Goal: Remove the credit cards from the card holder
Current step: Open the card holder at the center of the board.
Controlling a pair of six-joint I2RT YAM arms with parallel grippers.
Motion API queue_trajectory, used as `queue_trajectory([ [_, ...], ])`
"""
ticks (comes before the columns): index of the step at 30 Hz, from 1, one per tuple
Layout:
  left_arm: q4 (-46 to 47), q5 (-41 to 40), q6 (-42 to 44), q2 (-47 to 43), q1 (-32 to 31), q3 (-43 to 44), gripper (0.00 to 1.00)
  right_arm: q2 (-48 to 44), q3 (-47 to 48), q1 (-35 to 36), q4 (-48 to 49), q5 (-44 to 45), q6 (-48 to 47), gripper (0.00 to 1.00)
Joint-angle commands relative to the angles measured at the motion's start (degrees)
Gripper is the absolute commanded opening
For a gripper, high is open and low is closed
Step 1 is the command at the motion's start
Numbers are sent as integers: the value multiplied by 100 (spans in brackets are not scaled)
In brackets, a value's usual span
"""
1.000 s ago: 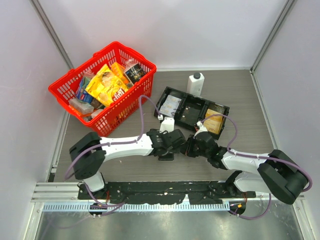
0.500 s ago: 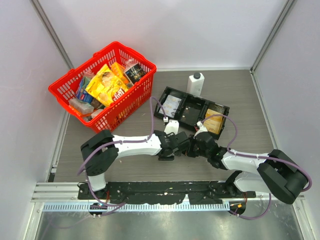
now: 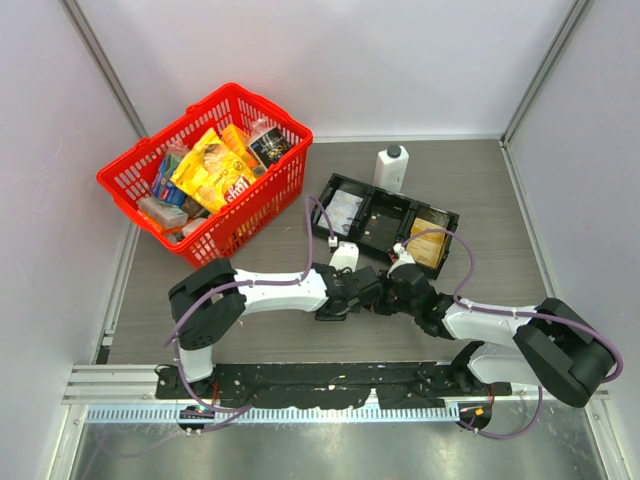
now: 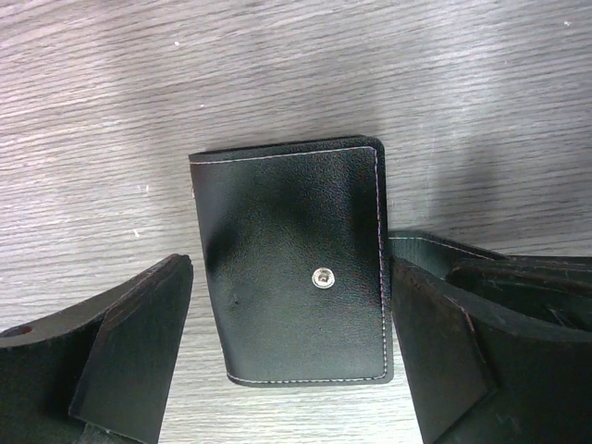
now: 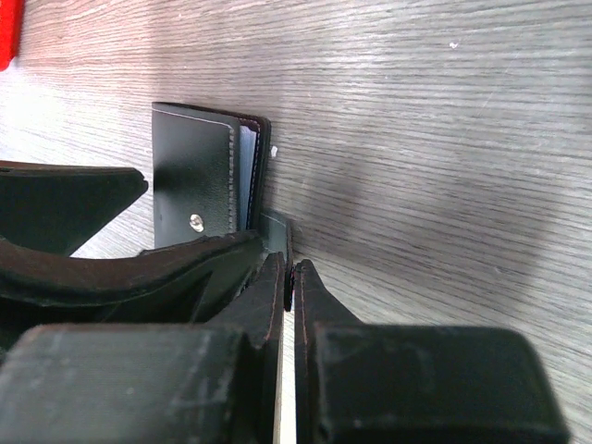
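Note:
The black card holder (image 4: pixel 277 213) lies flat on the wood table, its snap stud facing up. My left gripper (image 4: pixel 291 273) is open and straddles it, one finger (image 4: pixel 129 361) on each side. My right gripper (image 5: pixel 289 270) is shut on the holder's thin snap tab (image 4: pixel 430 248), right beside the left gripper's finger. Between the holder's covers (image 5: pixel 190 180) shows a light blue credit card edge (image 5: pixel 245 176). From above, both grippers (image 3: pixel 352 292) (image 3: pixel 385 294) meet at the table's middle and hide the holder.
A long black tray (image 3: pixel 385 236) lies behind the grippers, with a pale card (image 3: pixel 345 210) in its left compartment and a golden-yellow one (image 3: pixel 428 243) in its right. A white bottle (image 3: pixel 391 167) stands behind it. A red basket (image 3: pixel 285 125) of packets sits at the back left.
My left arm has lowered its gripper beside the right gripper and over the holder. The right arm has not moved.

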Motion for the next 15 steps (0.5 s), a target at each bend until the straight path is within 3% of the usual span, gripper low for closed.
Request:
queue_trajectory([
  [1, -77, -489, -112, -533, -19, -78, 85, 1, 101, -14, 57, 28, -107, 1],
  [15, 2, -621, -314, -1614, 280, -939, 54, -8, 216, -49, -259, 186, -133, 1],
])
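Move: The closed card holder lies right under my left hand between its wide-open fingers, its middle about 1 cm ahead and 1 cm below; its strap is some 5 cm to that hand's right. The black tray is roughly 15 cm ahead and 11 cm right of my left hand, the red basket about 27 cm ahead and 28 cm left. From my right hand, the card holder lies about 7 cm left and 1 cm ahead, 1 cm below. With the right finger of my left hand hooked at the cover's free edge beside the strap, I lift that hand about 4 cm, then swing it some 3 cm left while its fingers close by about a third, peeling the cover up and over to the left. My right hand stays put, still pinching the strap with shut fingers. ##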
